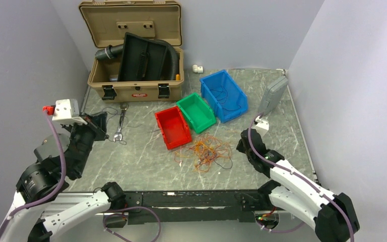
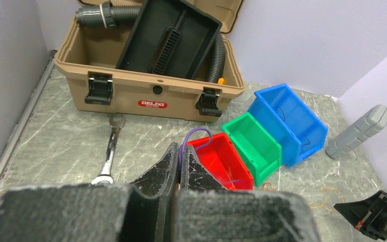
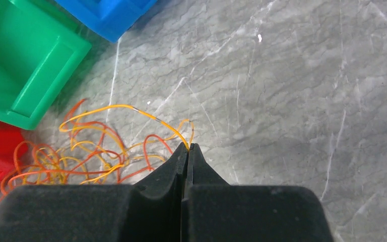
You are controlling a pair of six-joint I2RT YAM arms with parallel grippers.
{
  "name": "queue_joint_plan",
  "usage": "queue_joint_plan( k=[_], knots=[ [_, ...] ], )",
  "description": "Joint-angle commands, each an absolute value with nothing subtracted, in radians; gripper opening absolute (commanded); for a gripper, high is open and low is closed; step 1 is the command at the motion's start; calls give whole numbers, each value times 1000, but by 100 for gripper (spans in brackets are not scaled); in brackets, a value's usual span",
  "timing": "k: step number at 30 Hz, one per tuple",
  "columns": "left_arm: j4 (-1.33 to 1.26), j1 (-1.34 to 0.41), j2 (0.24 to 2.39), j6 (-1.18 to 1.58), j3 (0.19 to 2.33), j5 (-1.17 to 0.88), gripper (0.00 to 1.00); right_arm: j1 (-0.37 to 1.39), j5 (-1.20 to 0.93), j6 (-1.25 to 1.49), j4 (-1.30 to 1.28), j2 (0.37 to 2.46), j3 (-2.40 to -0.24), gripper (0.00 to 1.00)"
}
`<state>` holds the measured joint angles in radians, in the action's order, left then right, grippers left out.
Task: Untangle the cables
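The cables lie as a tangle point(image 1: 206, 151) of thin, mostly orange and red wires on the marble table, in front of the red bin. My right gripper point(image 3: 188, 147) sits at the tangle's right edge point(image 1: 243, 142), shut on one orange cable point(image 3: 131, 108) that arcs away from its fingertips to the left. My left gripper point(image 2: 180, 151) is at the far left of the table point(image 1: 100, 123), away from the tangle. It is shut on a thin purple cable point(image 2: 196, 132) that loops up out of the fingertips.
Red point(image 1: 173, 127), green point(image 1: 196, 112) and blue point(image 1: 224, 95) bins stand in a row behind the tangle. An open tan toolbox point(image 1: 136, 88) with a black tray and hose is at the back left. A wrench point(image 1: 120, 126) lies near my left gripper. A grey case point(image 1: 273, 94) leans at the right.
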<state>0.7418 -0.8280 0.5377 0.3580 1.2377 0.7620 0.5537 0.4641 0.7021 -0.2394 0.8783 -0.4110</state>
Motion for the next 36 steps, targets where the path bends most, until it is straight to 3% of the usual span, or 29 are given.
queue_joint_plan(
  k=[1,4,7,10,14,18,30,36],
  knots=[
    [671,-828,573,324,1241,712,0,542,463,706,-257,824,-410,0],
    [706,-827,605,341,1266,715,0,538,439,690,-254,847,-429,0],
    [663,-828,608,300,1263,621,0,538,300,592,-212,870,-454,28],
    [618,-827,615,275,1264,503,0,537,129,489,-141,833,-461,64],
    [628,-827,662,250,1312,361,0,539,-77,378,-68,772,-492,95],
    [631,-828,720,235,1336,227,0,540,-222,321,-33,764,-552,100],
    [699,-828,992,234,1458,-85,0,544,-694,355,200,788,-682,97],
    [641,-828,1028,257,1440,-162,0,579,-745,387,337,877,-735,96]
  ],
)
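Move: The right fingers are shut on a yellow strand. The purple cable it reaches for next, pinched high in the left fingertips, is some 48 cm to its left, 7 cm back and 33 cm up. The orange tangle lies about 15 cm left, 4 cm back and 6 cm below it; the red box about 31 cm left, 10 cm ahead. From the left hand, the right gripper is roughly 48 cm right, 7 cm ahead and 33 cm below. The right fingers let go of the yellow strand and open wide, then the hand climbs over 20 cm while swinging some 17 cm left and a little back, turning counter-clockwise with its fingers tipping up, towards the left hand. Still pinching the purple cable, the left hand sweeps about 21 cm right to meet it, turning clockwise and tipping slightly down. ##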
